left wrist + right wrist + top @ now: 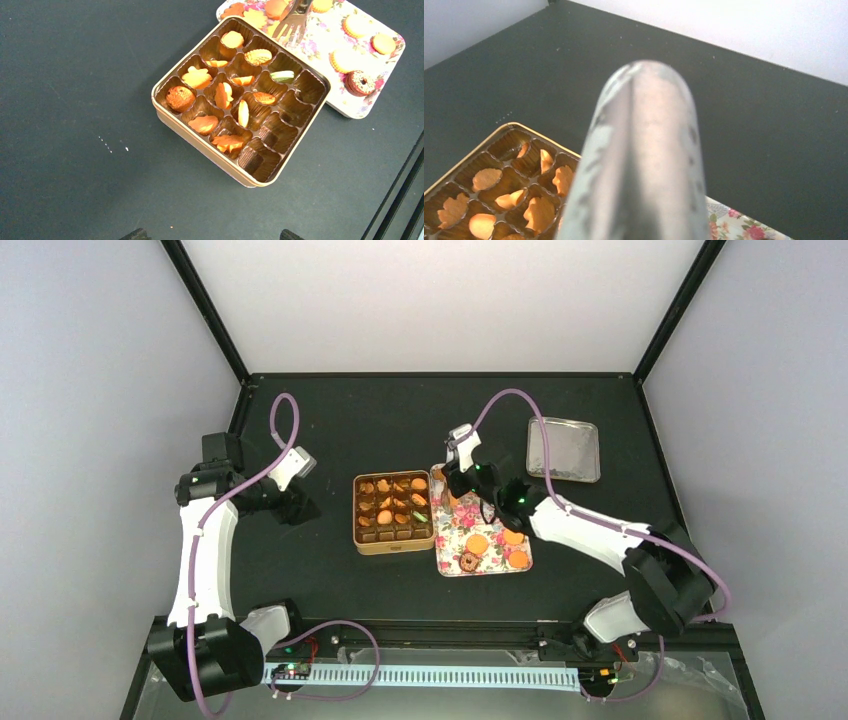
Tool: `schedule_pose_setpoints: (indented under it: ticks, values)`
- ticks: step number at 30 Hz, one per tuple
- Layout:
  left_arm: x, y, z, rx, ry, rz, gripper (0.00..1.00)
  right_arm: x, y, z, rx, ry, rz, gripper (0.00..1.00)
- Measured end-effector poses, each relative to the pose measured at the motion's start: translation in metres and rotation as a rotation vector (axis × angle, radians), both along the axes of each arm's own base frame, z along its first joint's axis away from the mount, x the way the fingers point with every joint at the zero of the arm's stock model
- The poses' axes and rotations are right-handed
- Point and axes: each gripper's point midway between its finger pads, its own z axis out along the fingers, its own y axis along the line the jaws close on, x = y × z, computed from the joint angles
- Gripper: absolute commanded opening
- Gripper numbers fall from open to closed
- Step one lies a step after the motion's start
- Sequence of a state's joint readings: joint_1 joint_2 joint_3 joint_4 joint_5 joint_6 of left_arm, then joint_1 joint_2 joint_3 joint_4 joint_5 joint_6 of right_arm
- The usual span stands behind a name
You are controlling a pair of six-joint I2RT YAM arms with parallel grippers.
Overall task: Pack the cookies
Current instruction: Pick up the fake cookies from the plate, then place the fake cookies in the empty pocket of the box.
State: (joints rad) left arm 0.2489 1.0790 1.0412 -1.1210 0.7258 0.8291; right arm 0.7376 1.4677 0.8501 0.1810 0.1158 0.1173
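Several orange cookies (196, 78) and a green one (282, 76) lie in the brown cups of the square gold tin (393, 543). More cookies (478, 543) and a brown ring-shaped one (361, 82) sit on the floral tray (320, 40) right of the tin. My right gripper (468, 478) is shut on metal tongs (644, 150), which hide its jaws in the right wrist view. The tong tips (294, 22) hang over the tray's far end; I cannot tell whether they pinch a cookie. My left gripper (214, 235) is open, empty, on the left, clear of the tin.
A silver tin lid (563, 449) lies at the back right of the black table (330, 430). The table's near edge and a metal rail (430, 675) run in front of the tin and tray.
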Motion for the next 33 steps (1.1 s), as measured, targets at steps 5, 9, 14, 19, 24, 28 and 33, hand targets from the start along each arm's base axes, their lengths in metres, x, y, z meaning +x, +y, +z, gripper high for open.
schedule_pose_setpoints:
  ticks: [5, 9, 14, 19, 24, 28, 33]
  values:
    - [0.0, 0.0, 0.0, 0.0, 0.0, 0.001, 0.69, -0.009, -0.005, 0.03, 0.013, -0.046, 0.027, 0.11]
    - [0.003, 0.004, -0.001, 0.002, 0.002, 0.022, 0.69, -0.023, -0.002, 0.078, 0.075, -0.118, 0.075, 0.12]
    - [0.011, 0.017, -0.008, -0.012, 0.038, 0.08, 0.69, -0.051, 0.026, 0.112, 0.11, -0.163, 0.177, 0.12]
    - [0.017, 0.028, -0.014, -0.022, 0.068, 0.128, 0.69, -0.091, 0.087, 0.131, 0.135, -0.171, 0.347, 0.14]
    - [0.017, 0.032, -0.014, -0.023, 0.069, 0.145, 0.69, -0.116, 0.148, 0.119, 0.107, -0.139, 0.474, 0.15]
    - [0.017, 0.033, -0.014, -0.023, 0.067, 0.149, 0.69, -0.122, 0.18, 0.089, 0.06, -0.087, 0.53, 0.16]
    - [0.017, 0.033, -0.014, -0.023, 0.066, 0.149, 0.69, -0.118, 0.19, 0.059, 0.008, -0.038, 0.537, 0.34]
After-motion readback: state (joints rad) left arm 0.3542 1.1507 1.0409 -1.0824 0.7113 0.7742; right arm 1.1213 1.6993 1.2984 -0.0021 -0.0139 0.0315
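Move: The right hand, with the tongs closed on a flower-shaped cookie on the plate, is bound for the empty near-left cell of the box: about 19 cm to its left, 9 cm back and 13 cm below. The box's middle lies about 13 cm left and 2 cm back; the plate's middle some 8 cm right and 3 cm back. From the idle left hand that cell is roughly 13 cm right, 3 cm ahead and 16 cm below. Up first and then in a wide arc left and back, the right hand carries the tongs from the plate across the box, climbing some 13 cm, travelling about 19 cm left, then sinking 7 cm towards the near-left cell. The wrist turns about 30 degrees counter-clockwise and the fingers keep their squeeze. The open left hand shifts a few centimetres left and slightly forward, away from the box. ##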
